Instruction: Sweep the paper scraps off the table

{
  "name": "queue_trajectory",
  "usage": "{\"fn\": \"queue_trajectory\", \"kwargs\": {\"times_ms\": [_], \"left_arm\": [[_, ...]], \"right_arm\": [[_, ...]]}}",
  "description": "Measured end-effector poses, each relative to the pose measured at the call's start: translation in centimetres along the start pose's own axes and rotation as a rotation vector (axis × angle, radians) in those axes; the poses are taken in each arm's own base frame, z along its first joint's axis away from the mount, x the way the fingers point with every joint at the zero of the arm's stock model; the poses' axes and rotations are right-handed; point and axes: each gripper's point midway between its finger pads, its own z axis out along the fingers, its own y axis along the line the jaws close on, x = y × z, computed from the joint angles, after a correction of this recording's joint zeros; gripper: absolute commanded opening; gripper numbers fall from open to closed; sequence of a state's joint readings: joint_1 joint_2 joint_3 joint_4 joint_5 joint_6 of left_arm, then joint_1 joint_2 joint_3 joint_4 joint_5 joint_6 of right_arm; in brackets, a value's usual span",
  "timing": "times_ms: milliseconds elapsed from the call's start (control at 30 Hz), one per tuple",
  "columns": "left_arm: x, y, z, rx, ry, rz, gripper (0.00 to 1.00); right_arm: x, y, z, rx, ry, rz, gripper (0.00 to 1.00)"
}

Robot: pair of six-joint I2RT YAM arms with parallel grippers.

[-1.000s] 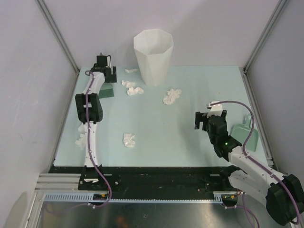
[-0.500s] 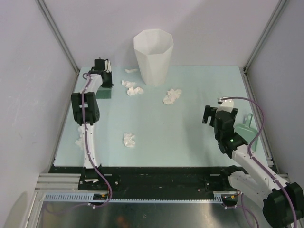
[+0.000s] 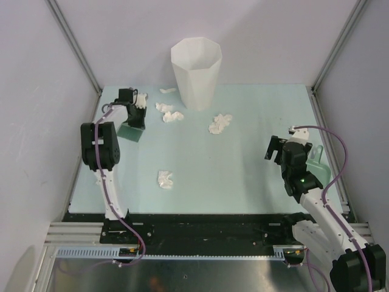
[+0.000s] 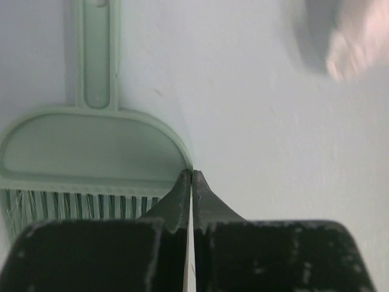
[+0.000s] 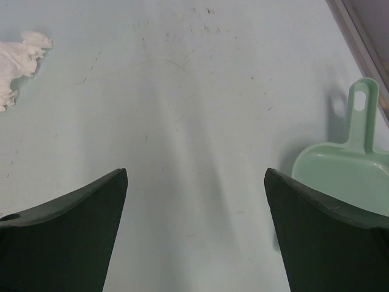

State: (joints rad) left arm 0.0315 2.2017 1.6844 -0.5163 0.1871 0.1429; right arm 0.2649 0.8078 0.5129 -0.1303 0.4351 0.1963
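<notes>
Several crumpled white paper scraps lie on the pale green table (image 3: pixel 243 170): a pair (image 3: pixel 168 112) near the bin, one (image 3: pixel 220 123) mid-table, one (image 3: pixel 165 179) near the front. A blurred scrap (image 4: pixel 349 42) shows in the left wrist view and another (image 5: pixel 18 61) in the right wrist view. My left gripper (image 3: pixel 136 119) is shut. Its tips (image 4: pixel 192 173) meet at the right corner of a green hand brush (image 4: pixel 91 146), with nothing seen between them. My right gripper (image 5: pixel 196 176) is open over bare table, left of the mint dustpan (image 5: pixel 346 173).
A tall white faceted bin (image 3: pixel 196 73) stands at the back centre. The brush (image 3: pixel 129 131) lies at the far left and the dustpan (image 3: pixel 316 167) by the right edge. Metal frame posts and grey walls close in both sides.
My left gripper has gone from open to shut beside the brush, and its elbow swung left. The right arm moved right, nearer the dustpan, staying open.
</notes>
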Motion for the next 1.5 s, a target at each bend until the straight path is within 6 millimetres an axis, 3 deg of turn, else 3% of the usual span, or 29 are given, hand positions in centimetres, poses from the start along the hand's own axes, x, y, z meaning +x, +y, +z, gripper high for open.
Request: {"fn": "queue_trajectory", "kwargs": {"times_ms": [267, 433, 533, 567, 667, 700, 800, 867, 1000, 1033, 1100, 1267, 1500], "left_arm": [[8.4, -5.3, -4.4, 0.159, 0.131, 0.365, 0.00], [11.0, -6.6, -5.9, 0.236, 0.194, 0.527, 0.05], [12.1, -6.9, -6.6, 0.277, 0.224, 0.575, 0.20], [12.8, -7.2, -7.0, 0.301, 0.244, 0.582, 0.36], [14.0, -8.4, -8.1, 0.360, 0.287, 0.612, 0.64], [14.2, -8.9, -8.4, 0.379, 0.296, 0.625, 0.69], [13.2, -11.3, -9.7, 0.443, 0.276, 0.654, 0.75], [10.5, -12.5, -10.5, 0.459, 0.211, 0.676, 0.76], [4.4, -12.7, -11.1, 0.413, 0.084, 0.694, 0.78], [2.5, -12.4, -10.7, 0.386, 0.053, 0.691, 0.79], [1.0, -11.9, -9.4, 0.360, 0.034, 0.694, 0.79], [3.4, -10.8, -5.9, 0.355, 0.145, 0.697, 0.81], [5.3, -9.4, -4.3, 0.316, 0.234, 0.731, 0.79]], "right_arm": [[0.3, 0.3, -0.1, -0.015, 0.012, 0.006, 1.00], [0.0, 0.5, -0.3, -0.031, 0.005, 0.013, 0.99], [-0.1, 0.4, -0.4, -0.033, 0.000, 0.017, 1.00], [-0.1, 0.5, -0.5, -0.036, -0.001, 0.018, 1.00], [-0.1, 0.6, -0.5, -0.046, 0.002, 0.019, 1.00], [-0.1, 0.7, -0.5, -0.050, 0.003, 0.019, 1.00], [-0.1, 1.0, -0.6, -0.068, 0.005, 0.021, 1.00], [0.0, 1.2, -0.6, -0.082, 0.009, 0.021, 1.00], [0.2, 1.6, -0.8, -0.104, 0.017, 0.020, 1.00], [0.2, 1.6, -0.8, -0.108, 0.021, 0.019, 1.00], [0.4, 1.8, -0.8, -0.115, 0.025, 0.018, 1.00], [0.7, 2.0, -0.7, -0.127, 0.038, 0.014, 1.00], [1.0, 2.0, -0.7, -0.127, 0.050, 0.010, 1.00]]}}
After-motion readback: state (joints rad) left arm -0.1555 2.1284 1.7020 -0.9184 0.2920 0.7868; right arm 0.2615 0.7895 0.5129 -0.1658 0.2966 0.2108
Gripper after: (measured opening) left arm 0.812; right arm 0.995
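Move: The brush lies under the left hand, whose shut fingertips already rest on its right corner; its middle is about 4 cm to the left and 2 cm ahead, at fingertip height. One paper scrap lies some 14 cm to the hand's right and 5 cm ahead, another 11 cm right and 11 cm ahead. From the right hand the brush is roughly 60 cm left, 20 cm ahead and 13 cm down. Left hand drags the brush some 15 cm back, turning 45 degrees clockwise, opens, rises forward, lowers astride its handle. ##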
